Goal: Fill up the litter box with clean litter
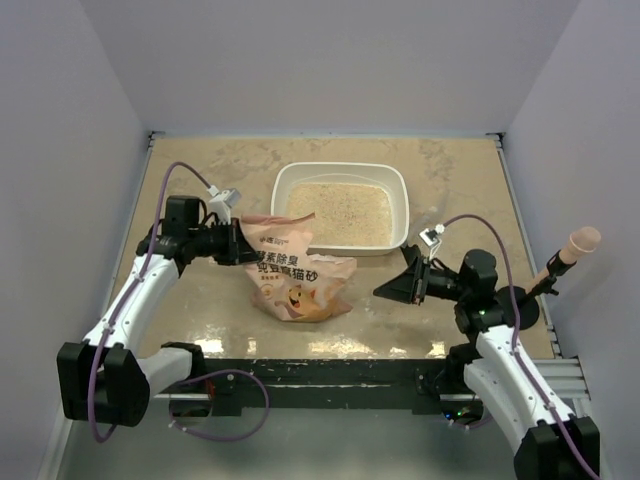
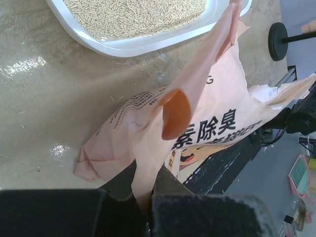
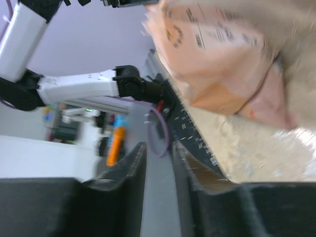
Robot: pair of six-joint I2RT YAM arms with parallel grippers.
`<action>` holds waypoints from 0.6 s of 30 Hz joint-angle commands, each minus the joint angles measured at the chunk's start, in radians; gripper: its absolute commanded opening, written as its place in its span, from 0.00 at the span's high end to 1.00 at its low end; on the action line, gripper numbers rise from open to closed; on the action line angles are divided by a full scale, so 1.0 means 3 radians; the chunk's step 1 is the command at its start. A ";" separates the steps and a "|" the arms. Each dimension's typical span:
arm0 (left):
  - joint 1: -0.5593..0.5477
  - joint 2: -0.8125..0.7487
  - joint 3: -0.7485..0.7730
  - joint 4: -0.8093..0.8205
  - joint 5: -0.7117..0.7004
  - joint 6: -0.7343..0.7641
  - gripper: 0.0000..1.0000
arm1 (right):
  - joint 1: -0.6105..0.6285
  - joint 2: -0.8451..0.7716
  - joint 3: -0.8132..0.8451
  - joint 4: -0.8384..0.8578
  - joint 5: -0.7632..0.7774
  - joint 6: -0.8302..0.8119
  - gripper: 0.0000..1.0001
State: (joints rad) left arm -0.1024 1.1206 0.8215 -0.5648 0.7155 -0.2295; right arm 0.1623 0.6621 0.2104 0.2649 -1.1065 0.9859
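The white litter box (image 1: 340, 168) stands at the table's middle back, and clean litter (image 1: 338, 213) covers its floor. In front of it an orange-pink printed bag (image 1: 297, 275) lies slumped on the tabletop. My left gripper (image 1: 238, 243) is shut on the bag's left edge. In the left wrist view the bag's (image 2: 207, 116) film is pinched in the gripper (image 2: 145, 190), with the box rim (image 2: 138, 47) and litter (image 2: 133, 15) beyond. My right gripper (image 1: 388, 289) hovers just right of the bag. Its jaws (image 3: 158, 155) stand slightly apart with nothing between them, and the bag (image 3: 222, 54) lies ahead.
A pink-tipped handle on a black stand (image 1: 572, 248) rises at the table's right edge; its round base (image 2: 279, 42) shows in the left wrist view. A black rail (image 1: 330, 367) runs along the table's near edge. Loose granules (image 2: 148, 74) lie scattered beside the box.
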 commanded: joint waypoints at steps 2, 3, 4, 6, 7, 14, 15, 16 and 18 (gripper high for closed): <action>0.0024 -0.0003 0.0059 -0.0009 0.0269 -0.0094 1.00 | -0.0004 0.0150 0.0801 -0.0964 0.0333 -0.1245 0.54; 0.0024 -0.0008 0.0054 -0.0009 0.0284 -0.0089 1.00 | 0.0001 0.0201 0.0827 -0.0914 0.0430 -0.1256 0.52; 0.0024 -0.0023 0.0048 0.0001 0.0330 -0.0099 1.00 | 0.0011 0.0212 0.0817 -0.0813 0.0446 -0.1231 0.51; 0.0024 -0.0054 0.0013 0.0047 0.0361 -0.0115 1.00 | 0.0052 0.0237 0.0777 -0.0419 0.0502 -0.1078 0.48; 0.0024 -0.0064 0.0008 0.0052 0.0381 -0.0115 1.00 | 0.0088 0.0293 0.0751 -0.0291 0.0528 -0.1032 0.48; 0.0009 -0.0105 -0.0049 0.0134 0.0489 -0.0156 1.00 | 0.1068 0.1018 0.1006 0.0164 0.0952 -0.1297 0.46; 0.0004 -0.0115 -0.0049 0.0134 0.0489 -0.0156 1.00 | 0.1095 0.1085 0.1007 0.0231 0.0958 -0.1302 0.46; -0.0011 -0.0125 -0.0049 0.0134 0.0479 -0.0145 1.00 | 0.1100 0.1111 0.0996 0.0277 0.0978 -0.1297 0.46; -0.0032 -0.0156 -0.0054 0.0119 0.0448 -0.0135 1.00 | 0.1105 0.1142 0.1006 0.0227 0.1126 -0.1414 0.46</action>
State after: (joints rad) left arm -0.0994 1.1072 0.8124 -0.5377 0.8082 -0.2493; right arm 0.4847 0.9913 0.4671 0.2562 -0.8715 0.6434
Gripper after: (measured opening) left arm 0.036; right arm 0.538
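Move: Ahead and to the left of the right hand lies the free right edge of the litter bag, roughly 6 cm forward, 7 cm left and 2 cm lower. The bag's body is centred about 18 cm left of the right hand and 2 cm ahead, the litter box 20 cm ahead and 8 cm left, well below. For the left hand, which already pinches the bag's upper left corner, that free edge is some 22 cm right and 2 cm back. Arcing up and forward by some 4 cm each, the right hand then swings left about 6 cm while sinking most of the way back down, bringing its fingertips close to the bag's free right edge. Its fingers spread from slightly to about half open and its wrist rolls some 15 degrees; contact isn't clear. The left hand keeps its pinch, nearly still. ##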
